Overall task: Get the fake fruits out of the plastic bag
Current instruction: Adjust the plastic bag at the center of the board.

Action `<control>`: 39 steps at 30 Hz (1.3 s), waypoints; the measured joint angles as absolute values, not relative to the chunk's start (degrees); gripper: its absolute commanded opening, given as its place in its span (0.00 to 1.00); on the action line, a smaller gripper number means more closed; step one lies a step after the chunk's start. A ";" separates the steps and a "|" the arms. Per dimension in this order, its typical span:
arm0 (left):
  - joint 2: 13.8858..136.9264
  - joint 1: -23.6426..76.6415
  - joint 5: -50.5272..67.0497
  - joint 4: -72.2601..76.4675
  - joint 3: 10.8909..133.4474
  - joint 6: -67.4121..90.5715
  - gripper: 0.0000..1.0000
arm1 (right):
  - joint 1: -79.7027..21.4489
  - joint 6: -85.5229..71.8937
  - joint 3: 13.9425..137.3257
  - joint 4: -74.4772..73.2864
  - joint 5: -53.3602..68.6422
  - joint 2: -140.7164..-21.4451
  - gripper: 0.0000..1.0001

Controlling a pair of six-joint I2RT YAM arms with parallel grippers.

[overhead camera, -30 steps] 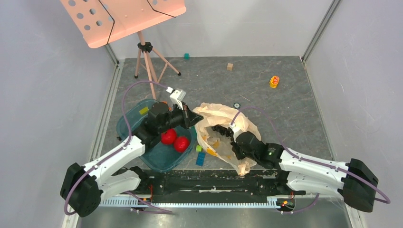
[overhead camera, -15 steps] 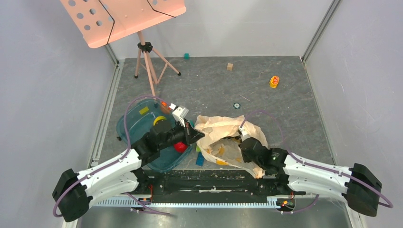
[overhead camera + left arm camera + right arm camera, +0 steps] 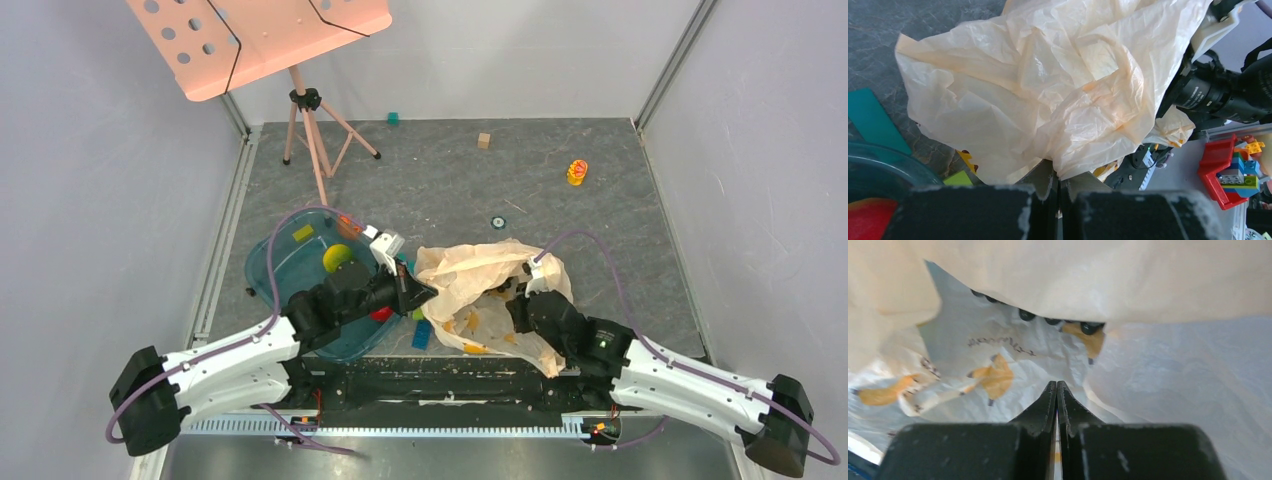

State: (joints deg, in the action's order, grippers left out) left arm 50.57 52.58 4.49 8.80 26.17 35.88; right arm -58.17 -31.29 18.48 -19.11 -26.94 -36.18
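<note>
The peach plastic bag (image 3: 480,275) lies crumpled between my two grippers. My left gripper (image 3: 420,292) is shut on a fold of the bag's left edge (image 3: 1068,150). At the bag's right side, my right gripper (image 3: 513,305) is shut, empty, in the bag's opening. Its camera looks into the bag, where dark grapes (image 3: 1087,328) peek from under the upper layer. They show as a dark patch (image 3: 497,292) from above. One red fruit (image 3: 380,314) lies in the teal tray, mostly hidden under my left arm, and shows again as a red fruit (image 3: 868,220).
The teal tray (image 3: 270,275) sits at left and holds a yellow-green ball (image 3: 337,258) and a yellow block (image 3: 303,233). Blue (image 3: 422,334) and green (image 3: 417,314) blocks lie by the bag. Behind stand a music-stand tripod (image 3: 310,130), a wooden cube (image 3: 484,140) and an orange toy (image 3: 577,171).
My left gripper has drawn toward the near edge with the bag, lowering and spreading it flatter. My left arm now covers most of the red fruits in the tray.
</note>
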 measured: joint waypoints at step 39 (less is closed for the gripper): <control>59.94 58.98 -5.50 15.09 29.32 39.24 0.02 | -39.62 -27.73 25.93 -2.52 -9.89 -57.34 0.00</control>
State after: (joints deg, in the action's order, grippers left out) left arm 59.94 58.98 -5.50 15.09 29.32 39.24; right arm -39.62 -27.73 25.93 -2.52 -9.89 -57.34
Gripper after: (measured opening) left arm 0.025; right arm 0.004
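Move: The left hand still pinches the plastic bag's left edge; the bag's middle is about 13 cm to its right, 2 cm back and 12 cm lower, with the blue block some 7 cm back, 3 cm left and 17 cm below, and the tray about 23 cm left, 2 cm ahead. The right hand, shut inside the bag mouth, has the bag's far wall roughly 6 cm ahead, 1 cm left and 4 cm higher, and dark fruits about 6 cm ahead, 4 cm left and 5 cm lower. With its fingers kept shut, the right hand rises about 4 cm while swinging some 3 cm left, then drives forward to about 7 cm in all and sinks again to near its starting height, its fingertips going in under the bag's far wall and pushing that wall outward. The left hand keeps its pinch on the left edge, dipping slightly back before easing forward again, and ends some 3 cm farther right, turned about 5 degrees counter-clockwise. ##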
